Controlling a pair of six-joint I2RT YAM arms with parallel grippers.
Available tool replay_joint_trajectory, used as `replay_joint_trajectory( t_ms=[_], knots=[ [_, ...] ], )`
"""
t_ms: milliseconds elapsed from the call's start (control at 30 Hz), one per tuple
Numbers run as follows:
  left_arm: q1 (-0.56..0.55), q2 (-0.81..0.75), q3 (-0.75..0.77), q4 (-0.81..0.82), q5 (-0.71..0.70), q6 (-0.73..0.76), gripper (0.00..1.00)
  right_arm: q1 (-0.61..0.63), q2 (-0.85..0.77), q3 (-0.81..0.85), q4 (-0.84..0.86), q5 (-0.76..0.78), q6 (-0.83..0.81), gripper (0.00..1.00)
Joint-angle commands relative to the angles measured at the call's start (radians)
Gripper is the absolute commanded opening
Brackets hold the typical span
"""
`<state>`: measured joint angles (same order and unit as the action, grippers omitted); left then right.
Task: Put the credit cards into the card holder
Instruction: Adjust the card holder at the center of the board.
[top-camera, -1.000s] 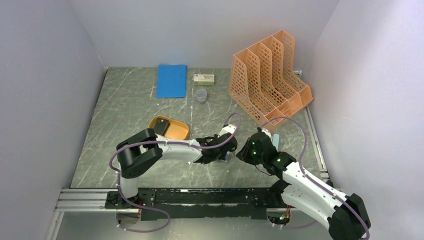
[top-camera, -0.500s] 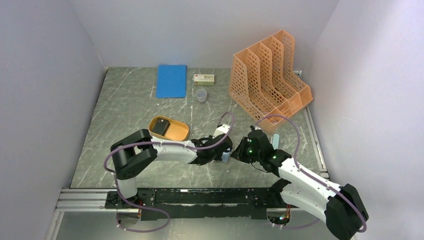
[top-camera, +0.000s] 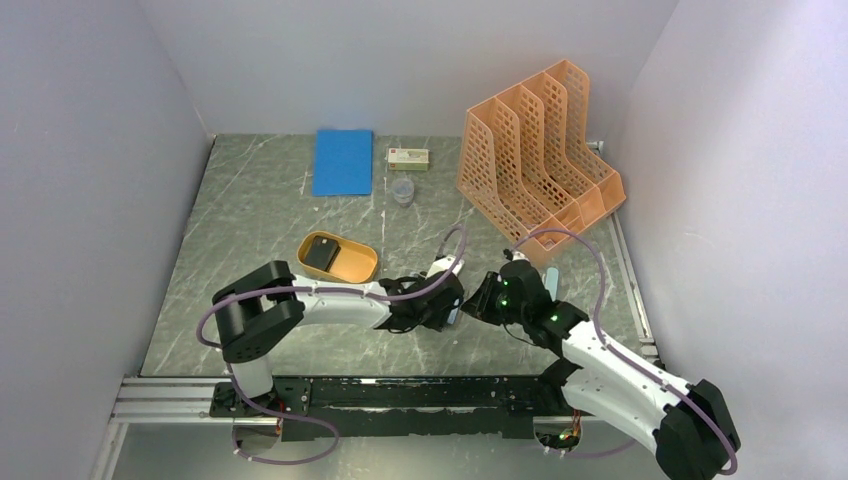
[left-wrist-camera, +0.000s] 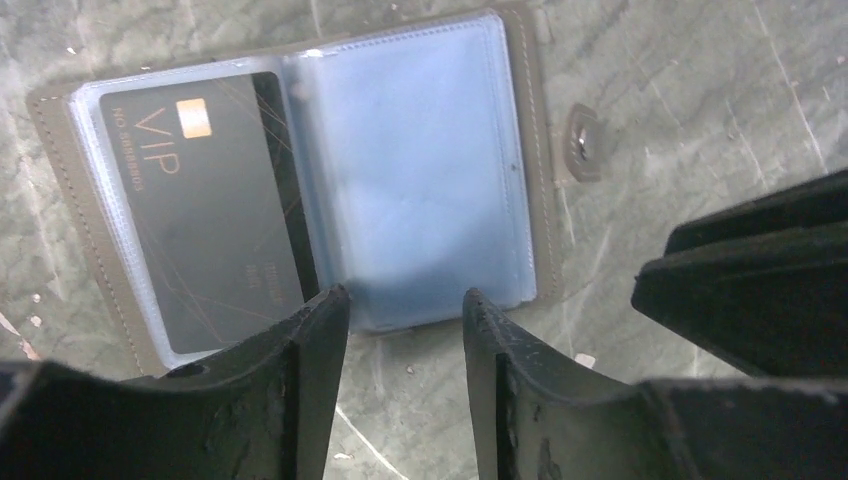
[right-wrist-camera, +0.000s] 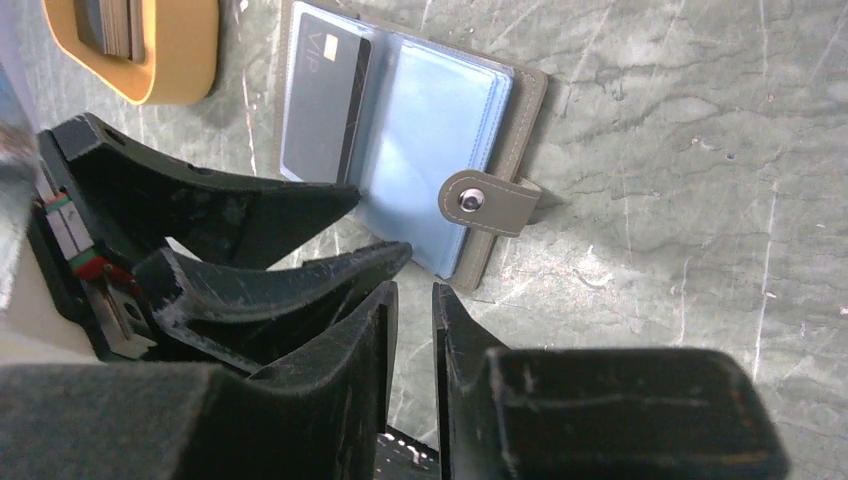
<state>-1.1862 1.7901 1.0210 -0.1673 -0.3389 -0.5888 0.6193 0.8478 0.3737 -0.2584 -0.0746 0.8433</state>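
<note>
The card holder (left-wrist-camera: 540, 150) lies open and flat on the table, its clear bluish sleeves facing up. A black credit card (left-wrist-camera: 200, 220) marked VIP sits inside the left sleeve; the right sleeve (left-wrist-camera: 420, 170) holds nothing. My left gripper (left-wrist-camera: 405, 300) hovers open at the holder's near edge with nothing between its fingers. My right gripper (right-wrist-camera: 410, 290) stands just beside it, near the holder's snap tab (right-wrist-camera: 485, 203), its jaws a narrow gap apart and empty. More dark credit cards (top-camera: 321, 252) lie in the orange tray (top-camera: 355, 262). From above, both grippers hide most of the holder.
An orange perforated file rack (top-camera: 540, 150) stands at the back right. A blue notebook (top-camera: 342, 160), a small box (top-camera: 408, 157) and a small clear cup (top-camera: 402, 190) sit along the back. The two arms' fingers almost touch over the holder.
My left gripper's jaws have parted from shut, leaving the card in the sleeve. Both arms have shifted slightly left over the holder.
</note>
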Motion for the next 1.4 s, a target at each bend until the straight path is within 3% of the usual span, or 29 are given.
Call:
replay_joint_trajectory(
  t_ms=[0,567,967,1133,1367],
  knots=[
    [-0.021,-0.001,0.053,-0.05,0.009,0.022,0.52,0.005,-0.037,0.002,-0.035,0.028,-0.01,0.24],
    [-0.026,0.129,0.097,-0.091,-0.005,0.041,0.53,0.004,-0.073,-0.005,-0.07,0.05,-0.012,0.27],
    [-0.027,0.202,0.03,-0.157,-0.078,0.006,0.14,0.004,-0.072,0.001,-0.083,0.058,-0.026,0.27],
    [-0.024,0.164,-0.006,-0.137,-0.078,-0.012,0.05,0.004,-0.044,-0.007,-0.044,0.026,-0.028,0.27],
    [-0.011,0.136,-0.037,-0.108,-0.059,-0.037,0.05,0.005,0.033,-0.008,0.028,-0.033,-0.021,0.23]
  ],
)
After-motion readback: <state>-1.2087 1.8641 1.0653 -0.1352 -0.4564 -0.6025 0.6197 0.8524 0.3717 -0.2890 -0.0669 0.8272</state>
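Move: The half-open left fingers hover at the near edge of the card holder; the middle of its clear pocket lies about 3 cm ahead of them, 2 cm to the right and 2 cm below. The VIP card in the holder's other half is some 6 cm ahead and 4 cm left, the snap strap about 1 cm ahead and 6 cm right. From the right hand the clear pocket is roughly 4 cm ahead, 3 cm left and 5 cm below. The left hand first shifts nearly 2 cm to its right with the fingers still half open, lifting a touch and then sinking about 1 cm to the clear pocket. From there it goes some 2 cm forward over the pocket and slightly back to the left, the fingers closing almost fully and pinching up the clear film while the fingertips tilt outward about 5 degrees. ##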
